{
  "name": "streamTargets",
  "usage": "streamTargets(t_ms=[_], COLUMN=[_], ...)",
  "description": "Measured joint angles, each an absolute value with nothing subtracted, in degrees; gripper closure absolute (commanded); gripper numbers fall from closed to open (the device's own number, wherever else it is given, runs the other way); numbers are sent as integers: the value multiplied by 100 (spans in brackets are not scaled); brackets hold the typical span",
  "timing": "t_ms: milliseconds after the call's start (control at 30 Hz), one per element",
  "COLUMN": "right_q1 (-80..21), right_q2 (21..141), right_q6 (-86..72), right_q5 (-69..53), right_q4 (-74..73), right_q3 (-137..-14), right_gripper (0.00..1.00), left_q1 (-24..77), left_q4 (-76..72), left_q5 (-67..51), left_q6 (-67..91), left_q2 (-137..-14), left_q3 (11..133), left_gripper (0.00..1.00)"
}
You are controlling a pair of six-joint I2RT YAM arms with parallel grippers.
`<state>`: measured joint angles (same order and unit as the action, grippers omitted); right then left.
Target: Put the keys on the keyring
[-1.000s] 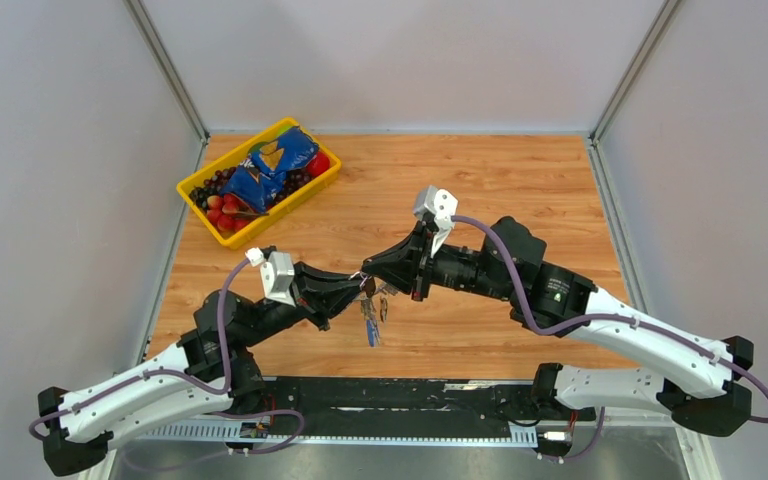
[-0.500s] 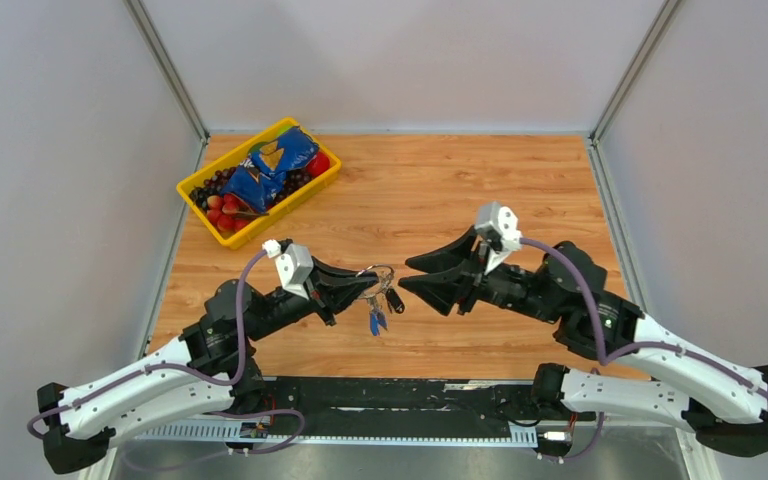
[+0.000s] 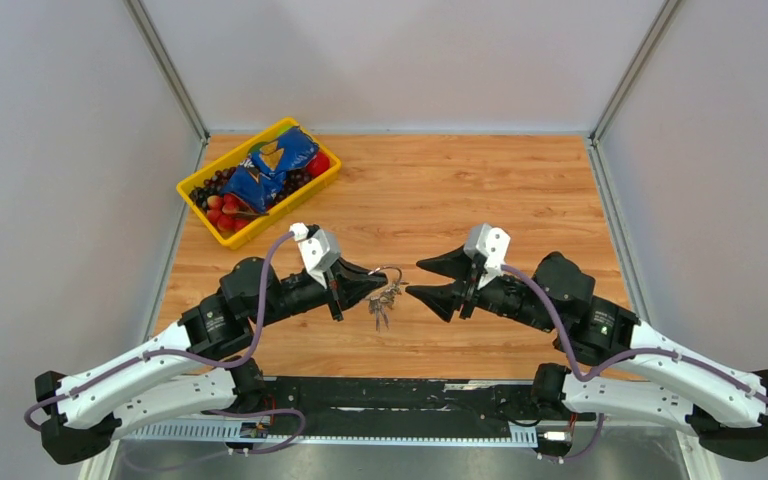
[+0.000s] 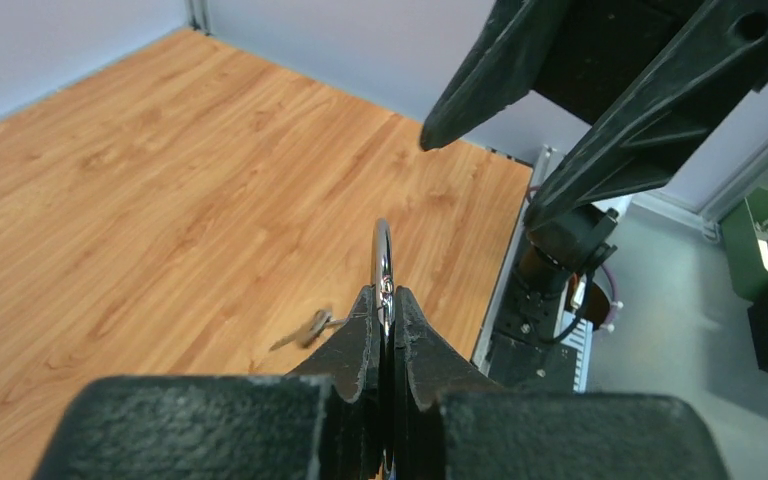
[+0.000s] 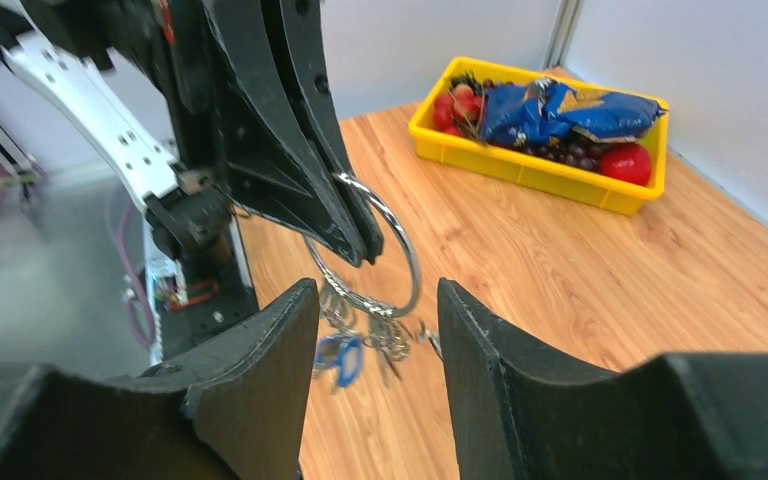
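Note:
The keyring (image 3: 388, 272) is a thin silver wire ring held above the table, with my left gripper (image 3: 365, 283) shut on its edge. Several small keys (image 3: 380, 310) dangle below it, blurred. In the left wrist view the ring (image 4: 382, 262) stands edge-on between the closed left gripper (image 4: 383, 300). My right gripper (image 3: 415, 278) is open just right of the ring, apart from it. In the right wrist view the keyring (image 5: 400, 250), the key cluster (image 5: 385, 335) and a blue tag (image 5: 338, 358) hang beyond the open right gripper (image 5: 375, 290).
A yellow bin (image 3: 295, 205) with a blue bag, grapes and red fruit sits at the table's back left; it shows as the yellow bin (image 5: 535, 175) in the right wrist view. Grey walls enclose the wooden table (image 3: 520, 190).
My right gripper has opened and drawn back to the right, away from the ring. The left gripper has held the keyring roughly in place. The keys are swinging.

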<state>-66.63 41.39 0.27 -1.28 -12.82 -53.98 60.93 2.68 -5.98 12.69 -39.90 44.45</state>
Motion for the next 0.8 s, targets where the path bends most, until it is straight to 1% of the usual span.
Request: streamTargets(t_ms=[267, 467, 567, 800], right_q1=[-6663, -6663, -6663, -6663], right_q2=[4180, 4311, 4471, 4654], right_q6=[939, 1203, 1238, 1275], right_q5=[-189, -502, -707, -1177], right_q4=[-1402, -1396, -1396, -1420], right_q3=[-5269, -5264, -5242, -5168], right_gripper=[45, 46, 47, 57], left_q1=[6093, 6093, 6093, 6086], left_q4=[797, 869, 869, 821], left_q5=[-1194, -1559, -1710, -1927], left_q6=[1273, 1299, 1326, 1358], left_q2=[-4136, -4143, -4143, -4143], left_q3=[4731, 4733, 4733, 4731], left_gripper=[100, 100, 100, 100])
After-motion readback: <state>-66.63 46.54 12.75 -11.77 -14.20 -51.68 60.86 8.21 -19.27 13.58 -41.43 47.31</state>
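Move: Within the left hand's grip is the keyring, its middle about 1 cm ahead and 2 cm right of that hand, nearly level. From the open right hand it lies some 6 cm to the left, 2 cm ahead and 3 cm lower. The threaded keys hang about 5 cm below the ring and 2 cm back of it. The left fingertips are roughly 7 cm left, 1 cm ahead and 3 cm below the right hand. Sinking about 5 cm and, in the second half, sliding some 2.5 cm left, the right hand brings its half-open fingers down around the free side of the ring; they tip downward roughly 10 degrees, turn slightly counter-clockwise and stay open. Meanwhile the left hand, still pinching the ring, draws it back about 4 cm and turns it some 13 degrees clockwise. ##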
